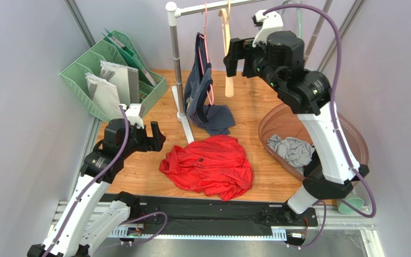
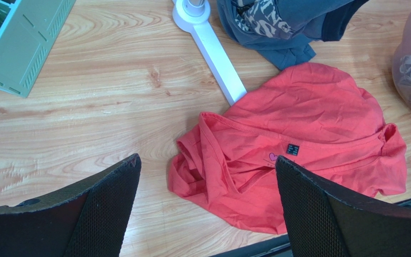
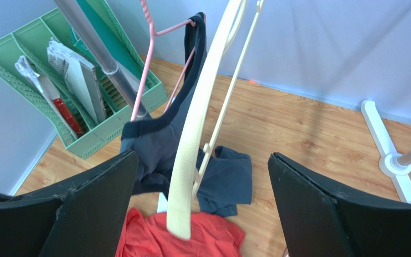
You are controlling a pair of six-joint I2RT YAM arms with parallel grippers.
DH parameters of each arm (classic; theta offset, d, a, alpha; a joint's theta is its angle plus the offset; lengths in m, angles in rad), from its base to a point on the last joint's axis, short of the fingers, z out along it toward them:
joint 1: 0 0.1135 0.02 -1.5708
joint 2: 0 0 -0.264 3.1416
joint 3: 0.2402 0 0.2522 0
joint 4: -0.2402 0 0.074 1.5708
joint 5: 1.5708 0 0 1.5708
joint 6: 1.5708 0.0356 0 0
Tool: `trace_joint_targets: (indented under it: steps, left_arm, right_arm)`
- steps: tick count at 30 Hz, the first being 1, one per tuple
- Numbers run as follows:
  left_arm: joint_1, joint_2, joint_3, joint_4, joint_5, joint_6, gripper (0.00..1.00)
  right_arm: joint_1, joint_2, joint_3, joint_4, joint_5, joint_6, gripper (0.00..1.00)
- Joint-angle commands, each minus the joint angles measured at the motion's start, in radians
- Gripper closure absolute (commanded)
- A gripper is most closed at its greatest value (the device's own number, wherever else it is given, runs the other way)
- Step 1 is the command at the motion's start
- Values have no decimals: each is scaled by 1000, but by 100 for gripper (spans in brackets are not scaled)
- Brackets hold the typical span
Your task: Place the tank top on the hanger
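Note:
The red tank top [image 1: 207,166] lies crumpled on the wooden table in front of the rack's foot; its neck label shows in the left wrist view [image 2: 299,144]. My left gripper [image 1: 153,138] hovers just left of it, open, with the top's near-left edge showing between its jaws [image 2: 207,159]. The cream hanger [image 1: 226,48] hangs by its hook from the rail. My right gripper [image 1: 236,63] is raised beside it, open; the hanger's broad arm [image 3: 197,139] hangs between the jaws [image 3: 202,156], nearer the left one, with no grip on it. A patch of the tank top [image 3: 159,238] shows below.
A navy top [image 1: 202,91] hangs on a thin pink hanger [image 1: 207,59] from the same rail, its hem on the table. The rack's pole [image 1: 178,69] and white foot stand behind the tank top. A green file rack [image 1: 114,80] is at back left, a brown basin [image 1: 347,134] holding a grey cloth [image 1: 293,150] at right.

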Motion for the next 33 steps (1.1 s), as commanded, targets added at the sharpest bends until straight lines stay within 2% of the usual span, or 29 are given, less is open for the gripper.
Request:
trace_joint_targets:
  steps: [1,8,12,13,17,20,21,25,30,33]
  left_arm:
    - [12,0,-6,12,8,23,1]
    - [14,-1,-7,10,10,22,1]
    - [17,-4,-9,12,13,22,1]
    - [15,-3,-9,12,13,22,1]
    - [18,-3,-10,10,14,20,1]
    - [18,-1,-12,12,16,19,1]
    - [18,-3,-12,12,17,19,1]
    - [20,0,-13,12,19,19,1]
    - [20,2,-13,12,19,17,1]
    - [18,3,-15,12,19,16,1]
  right_arm:
    - [-4,60,41,100,48,-41,3]
    - [-4,155,59,139,114,-60,6]
    - [-4,174,47,135,149,-81,16]
    - [-4,171,41,135,161,-80,22]
    - [-2,148,18,141,188,-95,31]
    - [-1,138,10,143,191,-104,42]
    - [1,137,9,141,189,-112,50]
    - [-1,132,0,143,178,-127,58]
    - [-1,118,-13,152,166,-144,82]
    - [-1,109,-10,159,172,-157,89]
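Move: The beige hanger's near shoulder is about 7 cm ahead of the open right hand, some 3 cm to its left and 4 cm below. The dark garment on the pink hanger is roughly 5 cm ahead, 11 cm left and 20 cm lower; the red tank top lies some 17 cm back, 10 cm left and 45 cm down. From the idle left hand, the beige hanger's shoulder is about 17 cm ahead, 25 cm right and 20 cm higher. The beige hanger's near shoulder comes between the right fingers as the hand reaches forward about 7 cm and sinks some 5 cm, first bearing slightly left, then easing back right. The hand rolls its left side down about 10 degrees and turns slightly clockwise; the fingers, wide open at first, close on the shoulder from both sides and pinch it while the hand all but stands still. ##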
